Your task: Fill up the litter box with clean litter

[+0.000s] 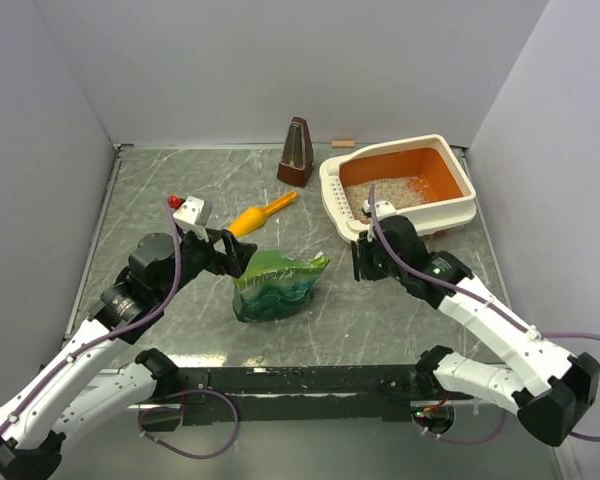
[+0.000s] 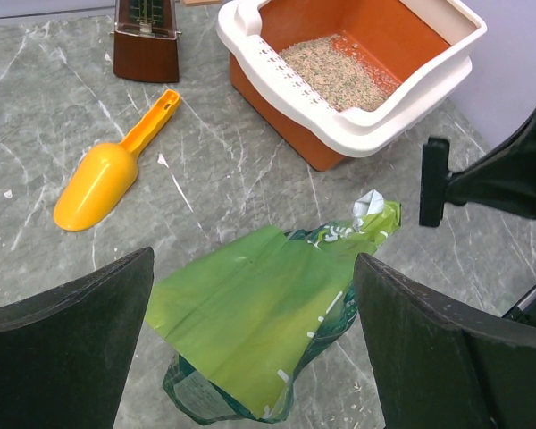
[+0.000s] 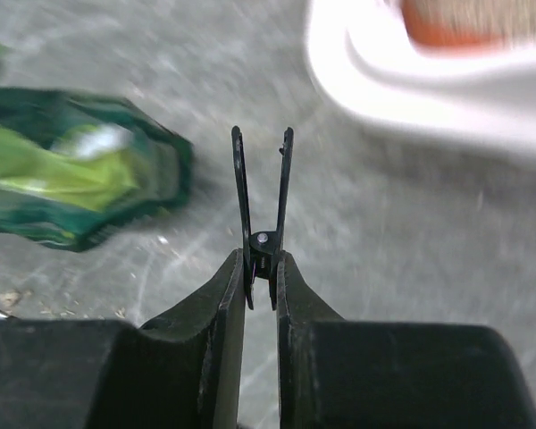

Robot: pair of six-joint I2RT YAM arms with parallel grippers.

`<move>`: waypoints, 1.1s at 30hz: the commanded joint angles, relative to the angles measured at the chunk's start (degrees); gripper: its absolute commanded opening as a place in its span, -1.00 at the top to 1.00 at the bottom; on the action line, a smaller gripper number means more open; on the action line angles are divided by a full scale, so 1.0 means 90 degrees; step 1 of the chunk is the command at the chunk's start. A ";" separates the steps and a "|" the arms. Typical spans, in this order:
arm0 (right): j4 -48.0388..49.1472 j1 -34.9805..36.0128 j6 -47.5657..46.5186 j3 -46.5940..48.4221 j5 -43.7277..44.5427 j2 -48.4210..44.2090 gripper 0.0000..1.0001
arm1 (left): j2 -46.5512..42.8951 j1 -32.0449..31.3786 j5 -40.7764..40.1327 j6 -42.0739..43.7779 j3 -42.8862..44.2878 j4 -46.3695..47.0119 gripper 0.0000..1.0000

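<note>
The litter box [image 1: 448,214], cream outside and orange inside, stands at the back right with a shallow layer of clean litter [image 1: 392,190] at its slotted end; the left wrist view shows the box [image 2: 386,120] and its litter [image 2: 339,71] too. A crinkly green bag [image 1: 276,284] stands mid-table. My left gripper [image 1: 230,250] is open, its fingers wide either side of the bag's top [image 2: 250,322] without touching it. My right gripper [image 1: 365,262] is shut on a thin black clip [image 3: 262,197], between the bag [image 3: 71,183] and the box's white rim [image 3: 411,80].
An orange scoop [image 1: 260,215] lies left of the box, empty in the left wrist view [image 2: 107,179]. A brown metronome [image 1: 298,152] stands at the back. A small wooden block [image 1: 342,143] lies by the rear wall. Walls close three sides.
</note>
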 commanded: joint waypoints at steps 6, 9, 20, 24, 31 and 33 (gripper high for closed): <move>-0.1029 -0.0147 0.1590 -0.0694 0.0367 0.0883 1.00 | 0.0074 -0.0011 -0.0475 -0.0137 0.0296 -0.0166 -0.94; -0.0804 -0.0177 0.1785 -0.0929 0.0348 0.1195 1.00 | 0.0122 -0.0010 -0.0807 -0.0234 0.0307 -0.0303 -0.94; -0.0140 -0.0236 0.2040 -0.1252 0.0406 0.1773 -0.25 | 0.0279 0.0028 -0.1219 -0.1903 -0.0132 -0.1124 -0.94; -0.0110 -0.0236 0.1942 -0.1232 0.0435 0.1597 -0.32 | 0.0464 0.0272 -0.0565 -0.2499 -0.0211 -0.1104 -0.94; -0.0130 -0.0236 0.1786 -0.1203 0.0259 0.1012 -0.36 | 0.0572 0.1043 0.0294 -0.2969 -0.0250 -0.1416 -0.94; -0.0091 -0.0236 0.1718 -0.1213 0.0181 0.0865 -0.36 | 0.0582 0.1278 0.0704 -0.3017 -0.0338 -0.1456 -0.94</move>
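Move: The black clip is already off the bag and in the right fingers; the bare table spot where it will lie is about 16 cm below that hand, 4 cm back and 4 cm to its right. From there the green litter bag stands about 21 cm left, and the litter box's middle some 28 cm ahead and 13 cm right. From the open left hand, the bag is 2 cm ahead, 7 cm right and 18 cm lower, the yellow scoop about 26 cm ahead and 4 cm right. The black clip is carried down about 15 cm by the right hand, also drifting back and right away from the bag while the fingers tip steeper; at the table they open, let go of it and rise about 2 cm. Meanwhile the left hand, still wide open, sinks some 8 cm towards the bag, edging left, tipping down and turning counter-clockwise. ##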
